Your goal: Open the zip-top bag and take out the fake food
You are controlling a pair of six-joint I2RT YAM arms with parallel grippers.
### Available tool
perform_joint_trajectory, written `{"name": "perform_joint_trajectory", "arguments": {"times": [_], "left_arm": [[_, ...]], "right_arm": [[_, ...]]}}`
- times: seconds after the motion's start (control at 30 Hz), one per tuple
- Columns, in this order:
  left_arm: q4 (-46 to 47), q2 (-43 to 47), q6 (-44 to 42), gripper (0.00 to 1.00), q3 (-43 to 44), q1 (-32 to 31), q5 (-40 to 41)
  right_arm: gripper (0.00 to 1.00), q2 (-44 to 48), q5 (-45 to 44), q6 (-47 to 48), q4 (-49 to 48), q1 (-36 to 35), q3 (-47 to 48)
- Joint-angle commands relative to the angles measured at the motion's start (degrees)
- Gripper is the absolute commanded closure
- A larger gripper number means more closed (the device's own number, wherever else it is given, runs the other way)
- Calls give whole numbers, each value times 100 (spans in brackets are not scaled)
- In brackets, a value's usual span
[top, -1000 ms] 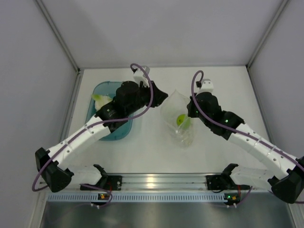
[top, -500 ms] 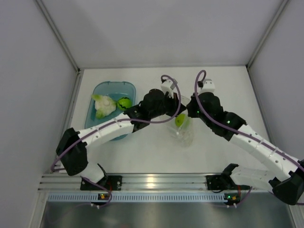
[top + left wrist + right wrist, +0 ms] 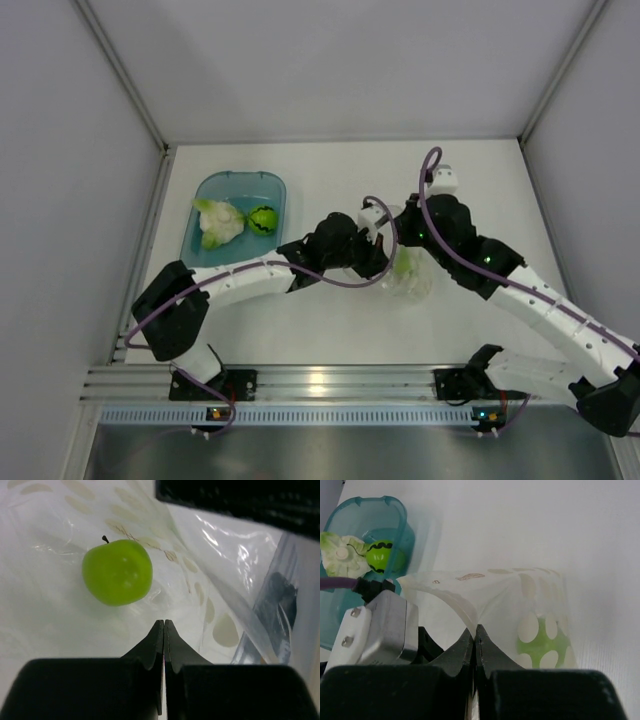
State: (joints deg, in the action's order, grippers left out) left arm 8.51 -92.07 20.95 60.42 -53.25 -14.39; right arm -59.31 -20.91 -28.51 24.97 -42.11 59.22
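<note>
The zip-top bag (image 3: 416, 284) (image 3: 520, 592) stands mid-table, clear with pale dots, its mouth held up. My right gripper (image 3: 407, 240) (image 3: 476, 628) is shut on the bag's rim. The left gripper (image 3: 390, 262) (image 3: 164, 622) reaches into the bag's mouth, jaws shut with nothing between them. A plain lime-green ball (image 3: 117, 571) (image 3: 540, 641) of the fake food lies inside the bag, just ahead and left of the left fingertips, apart from them. A white-and-green leafy lump (image 3: 218, 222) (image 3: 340, 555) and a dark-striped green ball (image 3: 262, 218) (image 3: 382, 555) lie in the teal tub.
The teal tub (image 3: 232, 183) (image 3: 395, 505) sits at the back left of the white table. The left arm stretches across the table's middle from its base to the bag. Grey walls close in the back and both sides.
The left arm swung from over the tub rightward into the bag's mouth and its jaws closed. The striped ball now shows in the tub. The bag shifted slightly right.
</note>
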Motion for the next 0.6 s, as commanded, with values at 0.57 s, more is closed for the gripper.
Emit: {"name": "perform_joint_trajectory", "arguments": {"times": [0.57], "left_arm": [[424,-311,-1498,100,-479,-106,-1796]], "right_arm": [[100,314,271,627,-880,229,-95]]}}
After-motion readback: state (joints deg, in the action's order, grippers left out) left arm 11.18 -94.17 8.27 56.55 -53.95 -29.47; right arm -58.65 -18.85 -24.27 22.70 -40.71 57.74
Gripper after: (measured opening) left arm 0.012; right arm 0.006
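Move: Some 5 cm ahead of the left hand's shut fingertips, 7 cm to their right and 5 cm lower, the green apple sits in the open bag. The bag rim pinched by the right hand is about 4 cm ahead of the left fingertips, roughly level sideways and 9 cm higher. From the right hand the apple is about 14 cm below, 6 cm to the right and neither ahead nor back. Sweeping back about 5 cm and sinking some 3 cm inside the bag's mouth, the left hand, fingers still shut and reaching to the right, turns roughly 20 degrees clockwise, its tips swinging to the robot's side of the apple and bearing on the bag's near wall. The right hand all but stays in place and keeps its pinch on the rim. ##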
